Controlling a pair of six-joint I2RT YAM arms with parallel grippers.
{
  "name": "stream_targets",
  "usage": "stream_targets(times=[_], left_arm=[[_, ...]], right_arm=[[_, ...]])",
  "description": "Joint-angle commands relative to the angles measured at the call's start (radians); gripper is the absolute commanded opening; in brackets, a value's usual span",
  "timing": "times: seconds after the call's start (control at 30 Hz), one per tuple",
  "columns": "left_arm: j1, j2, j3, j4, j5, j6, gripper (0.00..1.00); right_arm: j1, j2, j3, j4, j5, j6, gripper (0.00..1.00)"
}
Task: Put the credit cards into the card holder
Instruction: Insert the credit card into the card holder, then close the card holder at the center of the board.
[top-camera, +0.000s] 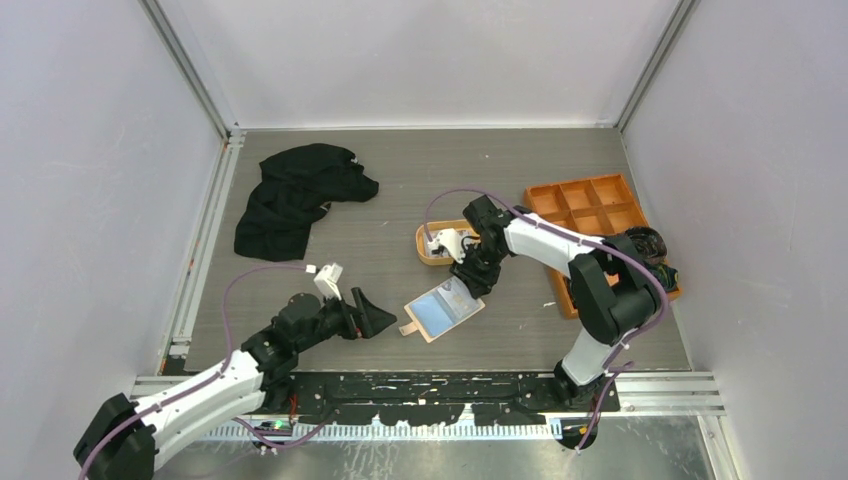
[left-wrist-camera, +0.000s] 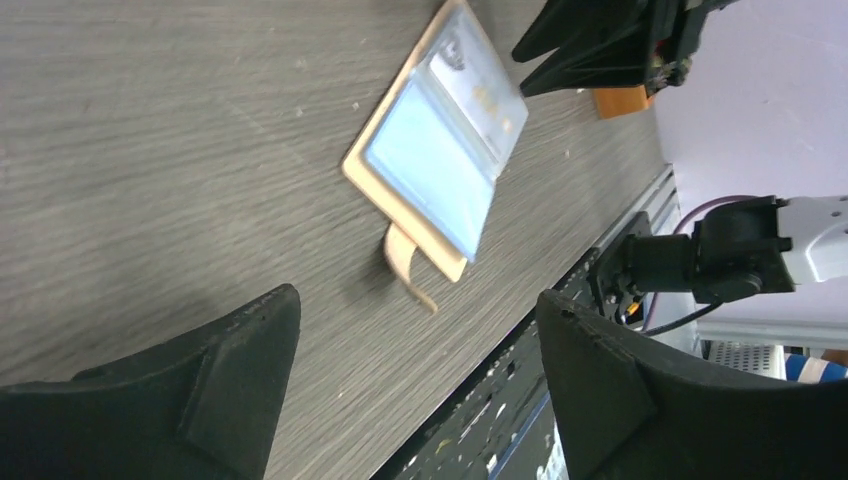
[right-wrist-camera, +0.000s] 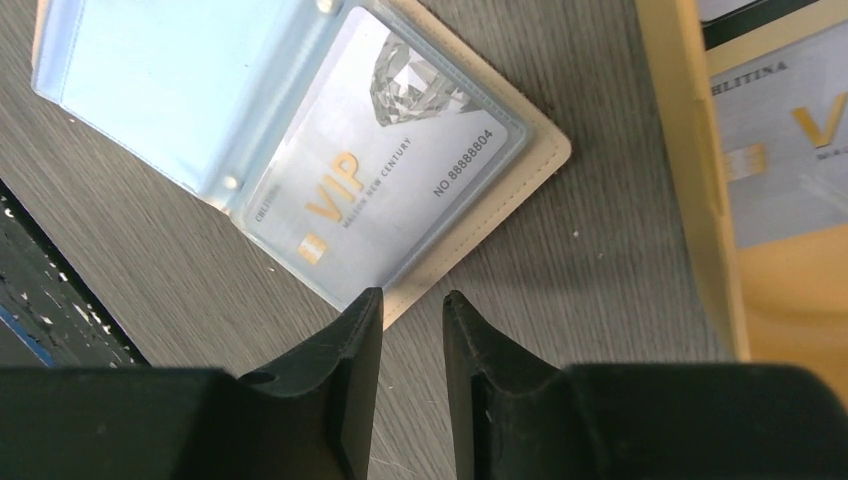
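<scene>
The card holder (top-camera: 443, 309) lies open on the table, pale blue inside, its snap tab pointing to the near left. One credit card (right-wrist-camera: 385, 180) with gold VIP print sits in its clear pocket. Further credit cards (right-wrist-camera: 790, 180) lie in the orange oval tray (top-camera: 425, 250) just behind. My right gripper (right-wrist-camera: 412, 298) hovers at the holder's far edge (top-camera: 470, 278), jaws a narrow gap apart with nothing between them. Left of the holder, my left gripper (left-wrist-camera: 415, 300) stands wide open and empty (top-camera: 380, 318), a short way from the tab. The holder (left-wrist-camera: 440, 160) lies ahead of its fingers.
A crumpled black cloth (top-camera: 295, 195) lies at the back left. An orange compartmented box (top-camera: 590, 215) stands at the right, partly under the right arm. The table's front edge with its black rail (top-camera: 450, 385) runs close to the holder.
</scene>
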Motion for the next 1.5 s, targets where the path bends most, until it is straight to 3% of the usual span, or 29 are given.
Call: stream_targets(times=[0.0, 0.17, 0.5, 0.8, 0.93, 1.13, 1.23, 1.27, 1.47], left_arm=[[0.003, -0.072, 0.044, -0.181, -0.035, -0.021, 0.84], [-0.014, -0.042, 0.059, -0.267, -0.003, -0.096, 0.68], [-0.31, 0.157, 0.164, -0.276, -0.357, -0.159, 0.66], [-0.327, 0.374, 0.234, -0.135, -0.45, -0.19, 0.65], [-0.327, 0.451, 0.266, -0.083, -0.445, -0.187, 0.49], [-0.328, 0.544, 0.303, -0.037, -0.383, -0.184, 0.38], [-0.328, 0.554, 0.322, -0.047, -0.364, -0.17, 0.07], [-0.327, 0.548, 0.33, -0.057, -0.366, -0.162, 0.01], [-0.324, 0.457, 0.445, -0.156, -0.388, -0.056, 0.0]], right_arm=[[-0.003, 0.026, 0.044, -0.035, 0.021, 0.016, 0.35], [-0.002, 0.061, 0.054, -0.052, 0.016, 0.013, 0.35], [-0.001, 0.096, 0.064, -0.071, -0.004, 0.014, 0.34], [0.012, 0.108, 0.067, -0.078, -0.013, 0.013, 0.33], [0.024, 0.115, 0.069, -0.081, -0.015, 0.011, 0.32], [0.035, 0.124, 0.074, -0.092, -0.031, 0.013, 0.32], [0.039, 0.129, 0.079, -0.098, -0.047, 0.015, 0.31], [0.041, 0.13, 0.079, -0.1, -0.053, 0.016, 0.31], [0.056, 0.141, 0.094, -0.118, -0.127, 0.035, 0.3]])
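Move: The card holder's closing tab sticks out towards the left hand, about 5 cm to its right, 1 cm back and 6 cm below. The middle of the open card holder lies roughly 12 cm right, 3 cm ahead and 8 cm below that hand. From the right hand, the card holder's middle is some 8 cm left, 3 cm back and 2 cm down. The card basket's middle is about 11 cm ahead and 6 cm left of the right hand. The card holder's tab is pinched by the left fingers: that hand sinks about 5 cm while drawing back, then sweeps forward again and right to the tab, rolling its left side up, closes from wide open and begins to rise, still edging right. The right hand lowers 2 cm at the card holder's right corner, fingers a little apart, then eases back and left, nudging the corner along. ##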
